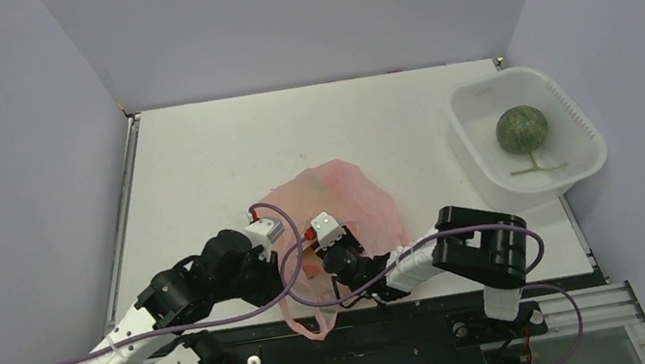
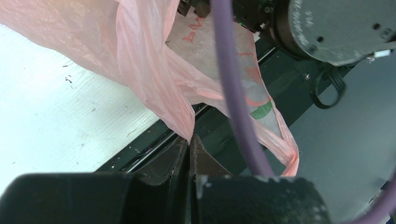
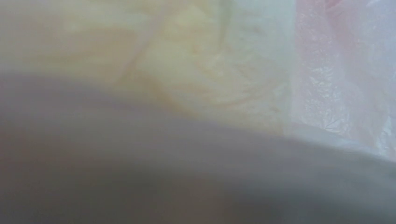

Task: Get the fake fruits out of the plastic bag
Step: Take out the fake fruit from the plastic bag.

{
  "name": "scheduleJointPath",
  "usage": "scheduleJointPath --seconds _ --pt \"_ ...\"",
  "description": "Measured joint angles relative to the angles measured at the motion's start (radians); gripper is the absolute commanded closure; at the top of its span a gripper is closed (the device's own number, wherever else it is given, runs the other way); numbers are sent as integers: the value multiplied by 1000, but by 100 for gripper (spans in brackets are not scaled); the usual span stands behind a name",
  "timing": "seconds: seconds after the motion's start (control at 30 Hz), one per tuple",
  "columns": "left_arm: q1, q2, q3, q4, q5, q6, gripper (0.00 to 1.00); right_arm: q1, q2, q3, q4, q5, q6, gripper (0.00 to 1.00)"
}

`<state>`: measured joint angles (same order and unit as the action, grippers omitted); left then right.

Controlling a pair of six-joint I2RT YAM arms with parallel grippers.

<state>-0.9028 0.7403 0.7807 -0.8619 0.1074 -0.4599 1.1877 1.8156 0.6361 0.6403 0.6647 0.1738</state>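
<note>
The pink plastic bag (image 1: pixel 345 193) lies crumpled at the table's front middle, and one loop handle (image 1: pixel 307 326) hangs over the front edge. My left gripper (image 2: pixel 190 139) is shut on a gathered fold of the bag (image 2: pixel 154 70) near the front edge; in the top view the left gripper (image 1: pixel 289 270) sits at the bag's left side. My right gripper (image 1: pixel 323 240) is pushed into the bag's mouth, its fingers hidden. The right wrist view is blurred: a pale yellow fruit shape (image 3: pixel 201 70) shows close up beside pink film (image 3: pixel 336 70). No other fruit in the bag shows.
A white rigid tub (image 1: pixel 585 135) stands at the back right with a round mottled green fruit (image 1: pixel 521 128) and its stem inside. A purple cable (image 2: pixel 236 93) crosses the left wrist view. The black front rail (image 1: pixel 363 342) runs under the hanging handle.
</note>
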Motion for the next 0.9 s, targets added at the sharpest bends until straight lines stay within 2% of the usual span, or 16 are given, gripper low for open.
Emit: scheduleJointPath --seconds 0.2,0.37,0.63,0.9 --pt "0 1 0 0 -1 0 100 69 -125 2 -76 10 -13 94" --pt "-1 -5 0 0 -4 0 100 124 -257 4 -144 17 11 100" --pt "-2 -38 0 0 -19 -4 100 174 -432 -58 -294 -29 155 100" --pt "-2 -77 0 -1 -50 -14 100 244 -664 -167 -518 -121 322 100"
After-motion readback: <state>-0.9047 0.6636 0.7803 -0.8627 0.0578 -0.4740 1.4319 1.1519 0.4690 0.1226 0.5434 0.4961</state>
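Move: My right fingers are already shut on the near end of a yellow fruit inside the bag. The open bag mouth I draw it towards lies about 13 cm back, 3 cm left and slightly above that hand; the loose bag handle hangs some 23 cm back, 5 cm left, roughly level with it. From my left hand, which pinches the bag's rim, the mouth is about 9 cm right and 7 cm lower, and the yellow fruit about 14 cm ahead, 11 cm right and 13 cm lower. Keeping my right-hand pinch on the yellow fruit, I first lift it about 8 cm while drawing back, then pull on back towards the robot and a little right through the bag mouth, some 12 cm back in all. The wrist tips further down, rolls and turns counter-clockwise, roughly 20 degrees altogether. My left fingers stay shut on the rim and ease up about a centimetre. ##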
